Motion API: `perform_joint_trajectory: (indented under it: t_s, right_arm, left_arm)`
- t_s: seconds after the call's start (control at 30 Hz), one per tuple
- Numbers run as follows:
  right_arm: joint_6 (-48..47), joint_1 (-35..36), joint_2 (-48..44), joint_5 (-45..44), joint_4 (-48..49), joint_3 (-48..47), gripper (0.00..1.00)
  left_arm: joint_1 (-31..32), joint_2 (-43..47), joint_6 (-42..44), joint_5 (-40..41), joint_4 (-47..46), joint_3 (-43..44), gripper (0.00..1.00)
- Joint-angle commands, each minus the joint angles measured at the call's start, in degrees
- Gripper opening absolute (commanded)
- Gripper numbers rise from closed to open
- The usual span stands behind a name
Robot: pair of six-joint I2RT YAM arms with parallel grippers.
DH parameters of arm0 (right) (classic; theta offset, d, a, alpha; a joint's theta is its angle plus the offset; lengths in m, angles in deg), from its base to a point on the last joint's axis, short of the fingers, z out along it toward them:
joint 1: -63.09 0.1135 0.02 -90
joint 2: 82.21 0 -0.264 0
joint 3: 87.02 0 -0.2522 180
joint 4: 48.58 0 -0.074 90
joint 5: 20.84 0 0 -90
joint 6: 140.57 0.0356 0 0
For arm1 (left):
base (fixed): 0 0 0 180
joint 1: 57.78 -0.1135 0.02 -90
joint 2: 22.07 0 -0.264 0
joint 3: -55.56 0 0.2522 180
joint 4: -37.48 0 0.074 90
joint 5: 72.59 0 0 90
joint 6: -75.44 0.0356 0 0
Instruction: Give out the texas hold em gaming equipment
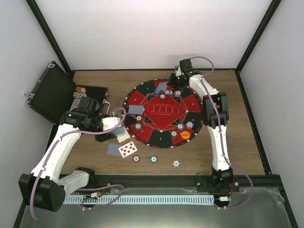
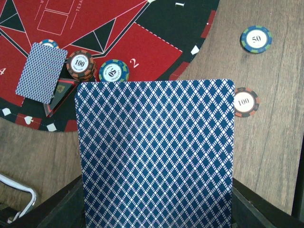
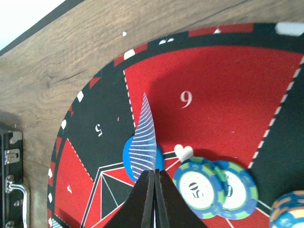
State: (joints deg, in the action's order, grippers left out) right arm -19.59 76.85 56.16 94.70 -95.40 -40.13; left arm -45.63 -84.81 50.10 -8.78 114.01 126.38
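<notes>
My left gripper (image 1: 118, 130) hovers off the mat's near-left rim, shut on a deck of blue diamond-backed playing cards (image 2: 156, 152) that fills most of the left wrist view and hides the jaws. My right gripper (image 3: 155, 178) is at the mat's far side, shut on a card (image 3: 144, 137) seen edge-on over a blue chip (image 3: 127, 159) near sections 5 and 6. Two 50 chips (image 3: 199, 187) lie just to its right. On the wood sit a face-down card (image 1: 114, 149), a face-up red-pipped card (image 1: 128, 149) and three chips (image 1: 153, 159).
The round red-and-black mat (image 1: 164, 118) carries several chips, an orange chip (image 1: 185, 134) and a face-down card (image 1: 136, 109). The open black case (image 1: 52, 92) stands at the far left with chips (image 1: 80, 90) inside. A 100 chip stack (image 2: 80, 64) sits beside a card (image 2: 42, 72).
</notes>
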Motion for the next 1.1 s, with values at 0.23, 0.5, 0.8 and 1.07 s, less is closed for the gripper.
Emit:
perform_joint_trajectory:
  t_s: [0.23,0.5,0.8,1.07]
  right_arm:
    - [-3.88,-1.06,-4.8,-8.05,-6.28,-3.39,0.48]
    - [0.31,2.48,-24.8,-5.96,0.79,17.46,0.57]
    - [11.01,19.3,-47.18,0.46,15.67,47.37,0.83]
    - [17.11,28.3,-52.58,5.45,23.44,55.64,0.9]
  left_arm:
    - [-0.19,0.55,-0.09,-2.06,1.47,1.87,0.04]
    - [-0.19,1.45,0.15,-2.85,1.82,2.05,0.04]
    - [-0.21,1.48,0.31,-4.39,1.83,1.31,0.04]
    - [-0.18,1.92,0.29,-4.23,1.99,1.54,0.04]
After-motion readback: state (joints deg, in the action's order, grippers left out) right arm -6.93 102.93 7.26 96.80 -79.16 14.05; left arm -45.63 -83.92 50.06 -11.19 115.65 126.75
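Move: The card pinched upright in my right fingers goes to the mat's far side by the blue button, about 2 cm ahead, 4 cm left and 6 cm below that hand. The green-blue chips are about 1 cm to its right, level ahead; the already dealt card lies 11 cm back and 16 cm left. The deck in my left hand is some 35 cm back, 24 cm left and 8 cm higher. From my left hand the button lies 40 cm ahead, 24 cm right. I open my right fingers and let go of the card beside the blue button while easing about 3 cm to the right. Then I lift away and sweep roughly 30 cm back and 15 cm left over the mat towards the deck in my left hand, rising then dipping, turning the wrist some 20 degrees counter-clockwise and spreading the fingers almost fully. ##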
